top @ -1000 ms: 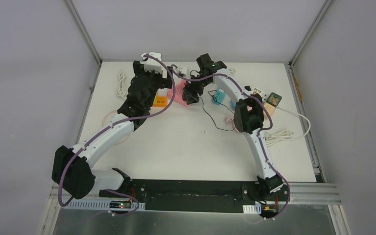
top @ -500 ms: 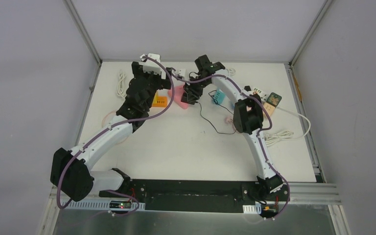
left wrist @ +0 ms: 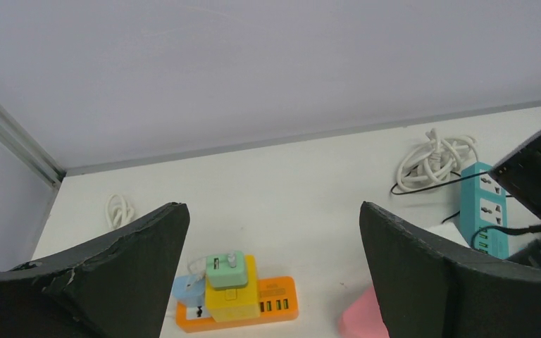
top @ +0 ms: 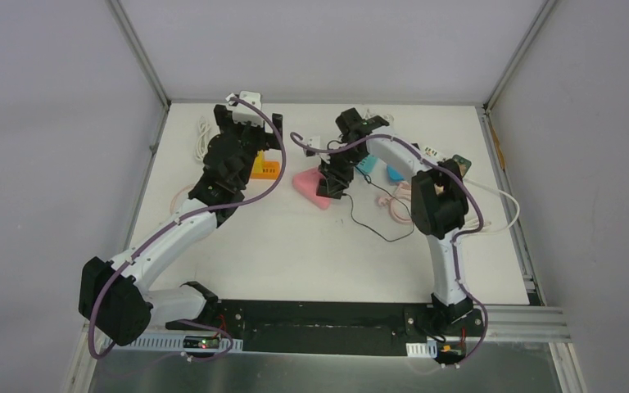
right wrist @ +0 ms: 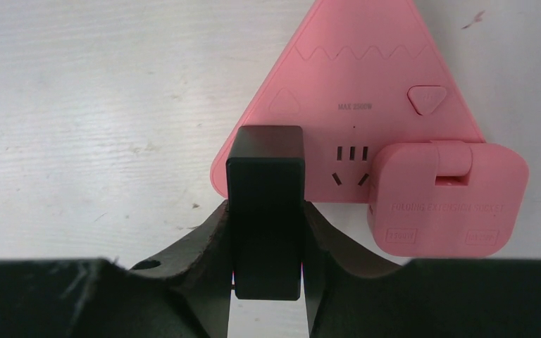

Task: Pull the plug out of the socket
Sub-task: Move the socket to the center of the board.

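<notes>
A pink triangular socket (right wrist: pixel 366 77) lies flat on the white table (top: pixel 295 246), near the middle (top: pixel 307 182). A black plug (right wrist: pixel 265 211) stands at its right corner, its thin black cord (top: pixel 368 221) trailing to the right. My right gripper (right wrist: pixel 266 232) is shut on the plug, one finger pressed on each side. Whether the pins still sit in the socket is hidden. A pink folding adapter (right wrist: pixel 447 197) sits on another corner of the socket. My left gripper (left wrist: pixel 271 211) hangs open and holds nothing, above the orange power strip (left wrist: pixel 282 303).
The orange strip (top: pixel 266 169) carries a yellow adapter (left wrist: pixel 232 296) and a green one (left wrist: pixel 225 270). A teal power strip (left wrist: pixel 489 204) and a white cable coil (left wrist: pixel 437 155) lie at the back. White cables (top: pixel 500 205) and a pink cable (top: pixel 397 205) lie at the right.
My right gripper has closed on the black plug and moved toward the near side, and the pink socket slid along with it. My left arm has barely moved.
</notes>
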Motion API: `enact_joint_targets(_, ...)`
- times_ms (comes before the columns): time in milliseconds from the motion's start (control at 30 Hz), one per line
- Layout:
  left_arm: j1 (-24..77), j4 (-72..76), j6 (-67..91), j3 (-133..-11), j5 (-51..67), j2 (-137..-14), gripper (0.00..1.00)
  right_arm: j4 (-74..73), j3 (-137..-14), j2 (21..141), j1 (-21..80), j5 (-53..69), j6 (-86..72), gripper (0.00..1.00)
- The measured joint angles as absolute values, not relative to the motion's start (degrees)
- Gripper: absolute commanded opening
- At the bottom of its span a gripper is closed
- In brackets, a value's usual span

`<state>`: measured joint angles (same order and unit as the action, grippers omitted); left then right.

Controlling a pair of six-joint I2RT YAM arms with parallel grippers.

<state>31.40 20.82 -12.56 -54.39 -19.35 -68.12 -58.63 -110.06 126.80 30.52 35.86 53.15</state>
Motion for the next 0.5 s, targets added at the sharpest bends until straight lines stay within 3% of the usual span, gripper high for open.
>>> enact_joint_targets(500, 31.40, 21.06, -11.38, -54.37, -17.52, -68.12, 0.95, -55.61, -80.97, 105.51, 34.87, 33.41, 54.15, 0.06)
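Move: My right hand already grips the black plug, still seated in the pink socket, whose middle lies about 5 cm to its left and 3 cm below. The clear patch of board I bring them to is some 10 cm back and 4 cm right. The teal power strip is about 8 cm ahead and 11 cm right, the pink cable coil 20 cm right and 4 cm back. From my left hand the patch lies roughly 12 cm back, 21 cm right and 30 cm below. Keeping my right fingers shut on the black plug, I drag it and the pink socket together back towards me, about 11 cm, drifting some 4 cm to the right towards the clear patch. I stay practically level and keep the fingers angled down, the wrist turning only about 5 degrees counter-clockwise; the pull eases off towards the end. ##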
